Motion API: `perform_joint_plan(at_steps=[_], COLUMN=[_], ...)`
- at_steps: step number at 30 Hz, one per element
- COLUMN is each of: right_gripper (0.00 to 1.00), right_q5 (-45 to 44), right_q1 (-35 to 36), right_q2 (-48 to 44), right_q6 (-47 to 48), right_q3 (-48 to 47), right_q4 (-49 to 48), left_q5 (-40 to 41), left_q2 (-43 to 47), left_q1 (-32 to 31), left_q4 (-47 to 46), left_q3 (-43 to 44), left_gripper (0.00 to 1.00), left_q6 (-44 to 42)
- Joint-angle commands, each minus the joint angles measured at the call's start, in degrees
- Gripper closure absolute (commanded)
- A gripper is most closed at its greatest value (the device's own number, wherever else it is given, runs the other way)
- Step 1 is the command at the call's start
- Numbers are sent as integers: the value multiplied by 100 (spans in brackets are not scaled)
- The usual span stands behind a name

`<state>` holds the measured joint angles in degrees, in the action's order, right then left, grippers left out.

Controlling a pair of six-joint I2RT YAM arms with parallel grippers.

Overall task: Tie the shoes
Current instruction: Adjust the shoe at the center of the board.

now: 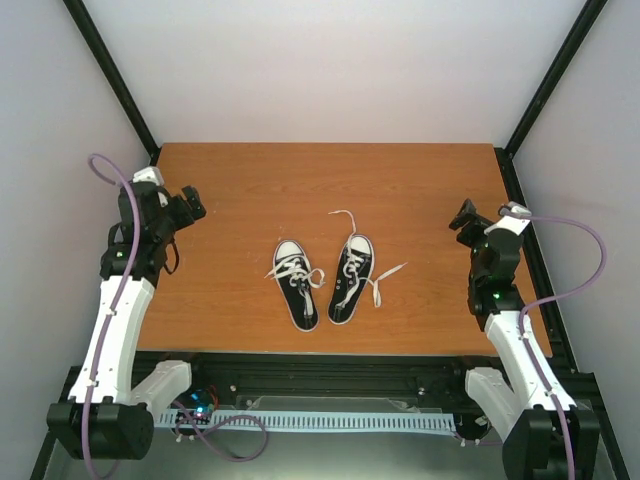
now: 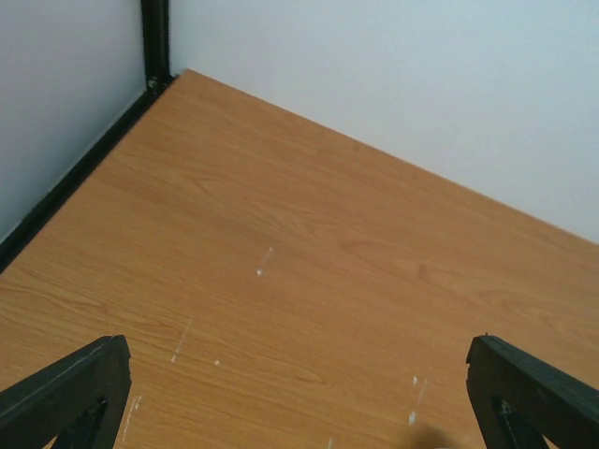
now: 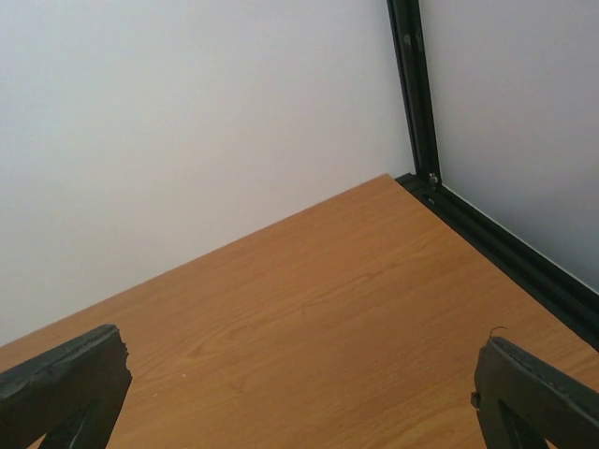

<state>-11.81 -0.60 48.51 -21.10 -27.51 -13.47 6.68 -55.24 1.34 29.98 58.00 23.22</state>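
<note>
Two small black shoes with white toe caps lie side by side at the table's middle in the top view, toes pointing away from the arms: the left shoe (image 1: 296,282) and the right shoe (image 1: 352,277). Their white laces (image 1: 382,279) trail loose over the wood. My left gripper (image 1: 190,208) hovers at the table's left edge, well away from the shoes, open and empty. At the right edge my right gripper (image 1: 463,219) is open and empty too. Both wrist views show only bare wood between wide-set fingertips (image 2: 70,388) (image 3: 533,388).
The wooden table (image 1: 240,190) is walled by white panels with black frame posts (image 1: 120,80) at the back corners. A black rail (image 3: 505,248) runs along the right edge. A cable strip lies along the front edge (image 1: 320,420) between the arm bases.
</note>
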Motion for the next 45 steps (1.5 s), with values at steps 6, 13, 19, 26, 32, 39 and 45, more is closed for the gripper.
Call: perform_joint_plan(at_steps=[6, 13, 19, 26, 32, 39, 45], right_gripper=[0, 0, 0, 0, 4, 13, 29], right_q5=[421, 2164, 2491, 1408, 1288, 197, -521], right_q1=[29, 36, 839, 3117, 4351, 5106, 5148], right_q2=[107, 520, 1404, 2555, 3217, 3535, 3760], right_q6=[140, 461, 377, 624, -97, -1301, -1793], right_q3=[-342, -400, -988, -1869, -2002, -2200, -2215], right_q4=[303, -171, 453, 2014, 2070, 3014, 3673], left_q5=[-749, -962, -2054, -2872, -3675, -4385, -4599], left_q2=[-219, -305, -422, -689, -747, -1032, -1666], left_q1=[34, -56, -548, -1169, -1294, -1347, -1726], left_q4=[269, 271, -339, -533, -576, -1190, -1549], left_q3=[293, 289, -393, -1143, -1718, -2502, -2375], left_gripper=[0, 0, 0, 1, 1, 1, 3], left_q6=[-385, -157, 522, 510, 564, 1099, 1129])
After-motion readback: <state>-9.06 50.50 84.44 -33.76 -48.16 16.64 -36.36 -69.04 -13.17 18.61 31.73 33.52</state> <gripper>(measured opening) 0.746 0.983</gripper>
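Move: The right shoe lies some 29 cm to the left of my right hand, about 9 cm back and 21 cm below. Its loose lace trails about 10 cm to the right of the shoe, level with it, and the left shoe stands roughly 15 cm to its left. From my left hand the left shoe is about 25 cm right, 10 cm back and 25 cm down, with the right shoe 15 cm farther right, about level. I swing my right hand some 30 cm left and sink about 16 cm, first reaching slightly forward, then drawing back over the right shoe; near the end I ease a little rightward and start narrowing the fingers. That wrist turns counter-clockwise and tips about 45 degrees down. My left hand, open, waits briefly, then drops about 20 cm while going 19 cm right and 8 cm back towards the left shoe, turning clockwise and tipping down. ##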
